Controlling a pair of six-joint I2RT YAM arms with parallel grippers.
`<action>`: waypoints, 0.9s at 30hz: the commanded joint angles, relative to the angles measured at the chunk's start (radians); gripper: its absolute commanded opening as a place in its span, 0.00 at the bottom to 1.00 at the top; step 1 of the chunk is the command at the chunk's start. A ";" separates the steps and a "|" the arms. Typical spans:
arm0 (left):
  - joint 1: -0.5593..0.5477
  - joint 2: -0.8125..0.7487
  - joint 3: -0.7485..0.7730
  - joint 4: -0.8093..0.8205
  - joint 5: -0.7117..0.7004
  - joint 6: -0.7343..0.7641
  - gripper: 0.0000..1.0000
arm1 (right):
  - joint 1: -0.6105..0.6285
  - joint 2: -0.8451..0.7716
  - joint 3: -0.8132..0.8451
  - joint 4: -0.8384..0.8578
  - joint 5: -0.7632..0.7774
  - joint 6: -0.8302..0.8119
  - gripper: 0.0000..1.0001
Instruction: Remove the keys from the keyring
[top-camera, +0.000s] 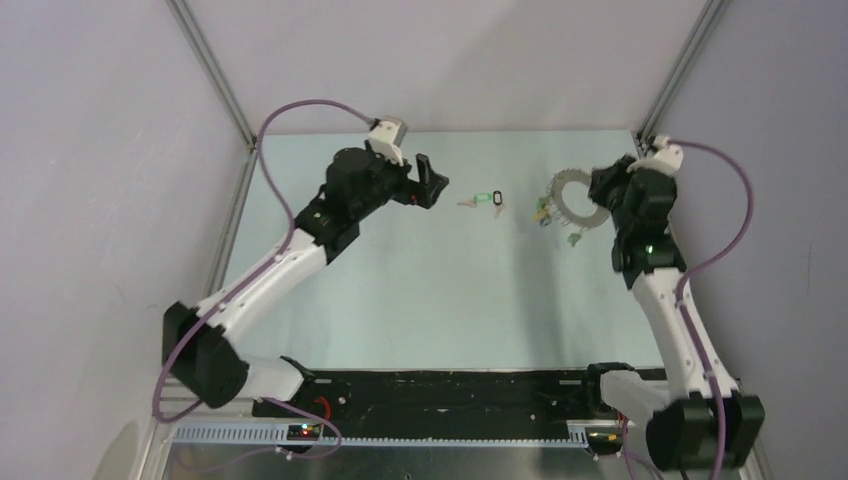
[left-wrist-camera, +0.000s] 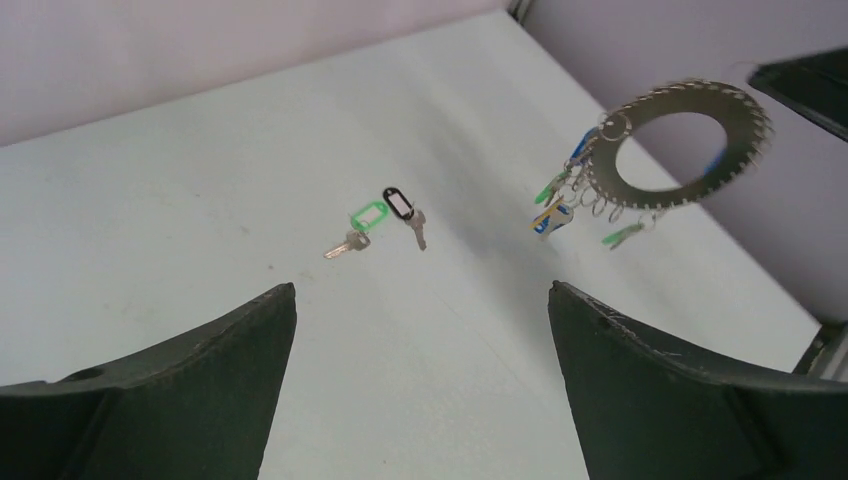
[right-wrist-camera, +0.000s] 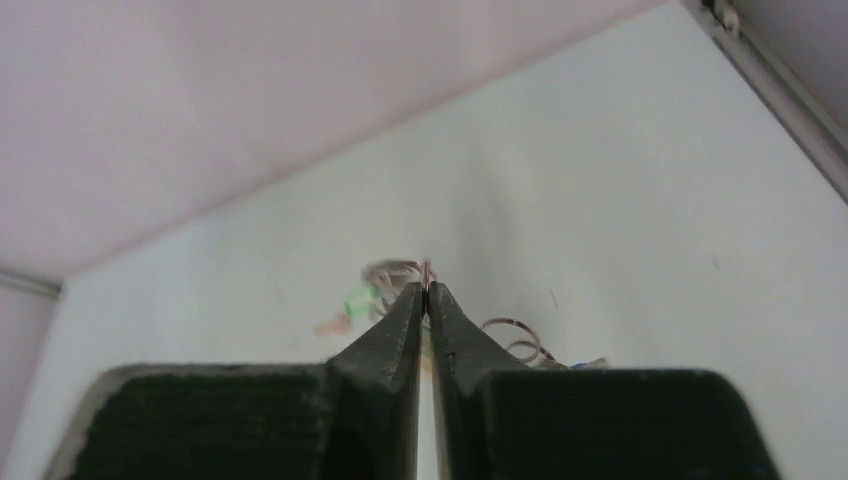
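Observation:
The keyring (left-wrist-camera: 690, 140) is a flat silver ring with a toothed edge, held in the air at the right by my right gripper (right-wrist-camera: 427, 288), which is shut on its rim. Several keys (left-wrist-camera: 553, 212) with green, blue and yellow heads hang from its lower left side on small rings. Two loose keys lie on the table: one with a green tag (left-wrist-camera: 362, 224) and one with a black tag (left-wrist-camera: 402, 208). My left gripper (left-wrist-camera: 422, 290) is open and empty, just left of these loose keys (top-camera: 490, 200). In the top view the keyring (top-camera: 572, 198) sits right of them.
The pale table (top-camera: 430, 290) is boxed in by white walls with metal frame posts at the back corners (top-camera: 245, 135). The right wall stands close behind the right arm (top-camera: 650, 240). A black base rail (top-camera: 450, 390) runs along the near edge.

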 joint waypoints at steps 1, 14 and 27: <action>0.009 -0.116 -0.045 -0.093 -0.160 -0.097 0.98 | -0.107 0.174 0.273 0.253 -0.221 0.096 0.31; 0.010 -0.444 -0.165 -0.178 -0.607 -0.226 0.98 | -0.017 0.071 0.419 0.069 -0.211 -0.051 0.99; 0.011 -0.630 -0.094 -0.199 -0.770 -0.041 0.98 | -0.014 -0.144 0.406 0.046 -0.082 -0.153 0.99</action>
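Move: The keyring hangs from the right gripper's shut fingertips, its middle about 4 cm left, level fore and aft, and 4 cm below; the clear table it is meant for lies some 16 cm ahead, 2 cm left and 25 cm below. The black-tag key lies about 12 cm ahead and 21 cm left of that hand, the green-tag key 5 cm farther left. From the empty left hand the keyring is 31 cm right and 2 cm back. Swing the right gripper on forward about 7 cm while rising, and spread the fingers fully on the way to let go of the keyring; then draw back past the start and keep climbing, 24 cm up in all, fingertips tilting up some 30 degrees. Meanwhile carry the open left gripper left and up, easing back, away from the loose keys and turning counter-clockwise. ##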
